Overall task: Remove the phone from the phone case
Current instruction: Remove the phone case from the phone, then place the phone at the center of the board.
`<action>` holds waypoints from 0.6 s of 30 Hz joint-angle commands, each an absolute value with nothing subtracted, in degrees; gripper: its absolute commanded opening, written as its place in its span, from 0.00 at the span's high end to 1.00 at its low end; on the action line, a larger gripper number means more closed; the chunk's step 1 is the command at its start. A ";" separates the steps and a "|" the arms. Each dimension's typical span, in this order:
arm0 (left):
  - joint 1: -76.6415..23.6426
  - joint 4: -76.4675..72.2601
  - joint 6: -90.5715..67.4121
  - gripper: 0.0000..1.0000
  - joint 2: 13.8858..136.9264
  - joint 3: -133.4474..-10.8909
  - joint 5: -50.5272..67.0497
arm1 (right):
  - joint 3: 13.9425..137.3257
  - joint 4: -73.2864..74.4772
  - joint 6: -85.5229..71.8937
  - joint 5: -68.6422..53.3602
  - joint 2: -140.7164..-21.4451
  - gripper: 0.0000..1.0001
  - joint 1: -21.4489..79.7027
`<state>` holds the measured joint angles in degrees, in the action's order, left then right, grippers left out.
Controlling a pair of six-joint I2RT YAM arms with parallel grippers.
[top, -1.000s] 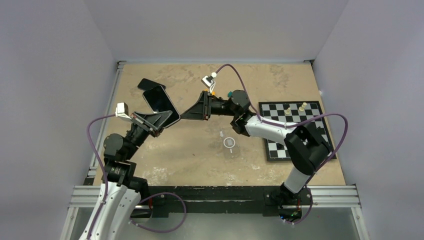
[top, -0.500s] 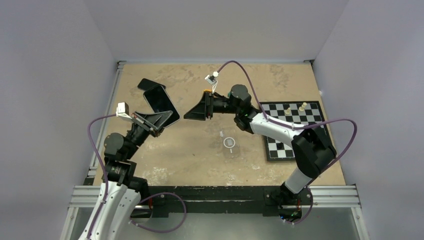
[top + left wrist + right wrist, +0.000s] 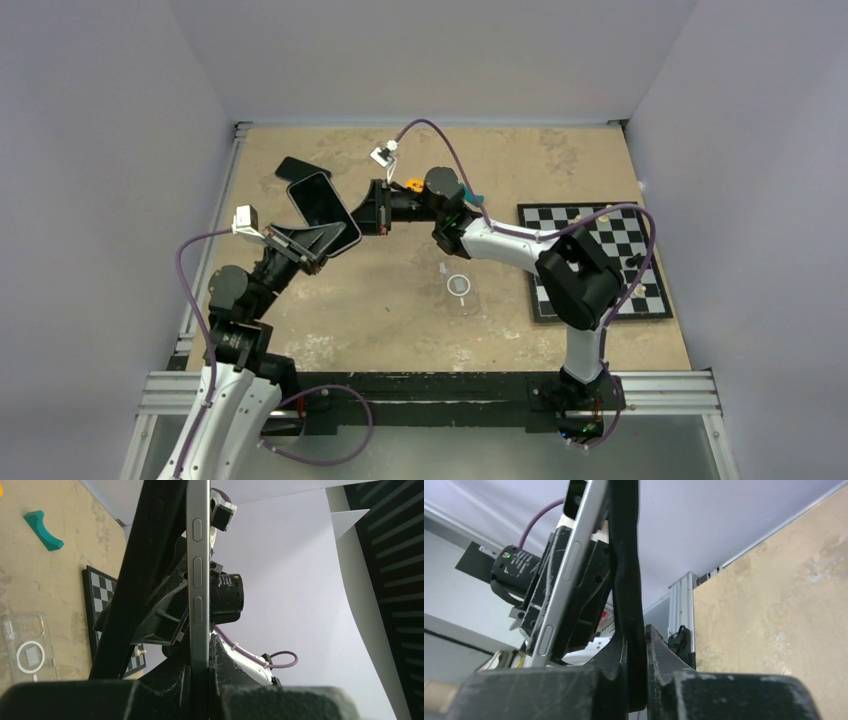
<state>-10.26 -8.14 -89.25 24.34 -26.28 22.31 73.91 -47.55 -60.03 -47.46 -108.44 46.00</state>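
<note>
The phone (image 3: 322,208), dark screen and grey frame, is held tilted above the table's left side. My left gripper (image 3: 322,242) is shut on its lower end; the left wrist view shows its grey edge with buttons (image 3: 197,580) between my fingers at the left gripper (image 3: 200,652). A second black phone lies on the table behind the held phone. My right gripper (image 3: 368,212) is at the phone's right edge. In the right wrist view the right gripper (image 3: 636,635) is shut on the case's black edge (image 3: 624,540), which stands apart from the phone's frame (image 3: 574,555).
A clear case with a white ring (image 3: 460,288) lies on the table's middle, also in the left wrist view (image 3: 27,652). A chessboard (image 3: 590,255) with a few pieces is at the right. A teal piece (image 3: 44,529) and an orange piece (image 3: 413,184) lie behind the right arm.
My right gripper has moved left and a little back, from a gap beside the phone to its right edge. The left arm and phone have stayed still.
</note>
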 commanded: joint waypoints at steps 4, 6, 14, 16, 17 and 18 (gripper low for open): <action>-10.28 -9.75 -84.83 1.00 23.91 -27.13 20.30 | 74.71 -32.25 -59.02 -28.92 -105.41 1.00 40.03; -10.28 -4.70 -81.22 1.00 22.38 -26.40 16.60 | 77.24 -20.86 -53.05 -19.98 -104.01 1.00 37.22; -10.13 -5.70 -74.23 1.00 28.96 -20.03 -2.10 | 78.87 4.88 -33.65 -6.99 -96.16 1.00 30.05; -9.92 -9.90 -73.05 1.00 36.35 -20.35 -5.79 | 75.88 6.80 -31.77 -11.17 -93.50 1.00 29.97; -9.51 -11.37 -72.95 1.00 40.47 -21.03 -7.56 | 73.93 8.34 -30.86 -13.62 -92.41 1.00 30.00; -8.65 -14.40 -72.67 1.00 44.58 -21.51 -9.14 | 71.58 8.46 -30.76 -16.80 -91.17 1.00 30.27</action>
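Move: The left hand holds the bare-edged phone, with its middle about 3 cm ahead and 3 cm left; the black case hangs just beneath, about 4 cm ahead, 3 left and 3 below. From the right hand, already shut on the case, the phone's middle is some 6 cm left and level ahead. The blue block lies about 18 cm ahead, 10 right and 28 below, the orange toy 4 cm beyond it, and the teal piece 20 ahead and 25 right. The right hand keeps its pinch on the black case and sweeps it away from the phone, first forward and then increasingly to the right, about 19 cm forward and 18 right while sinking 7, turning some 50 degrees clockwise with the fingers dipping as it nears the space over the blue block and orange toy. The left hand, slow at first, keeps its grip on the phone's edge and lowers it towards the table by about 12 cm, easing forward and left while tipping down and turning counter-clockwise. ##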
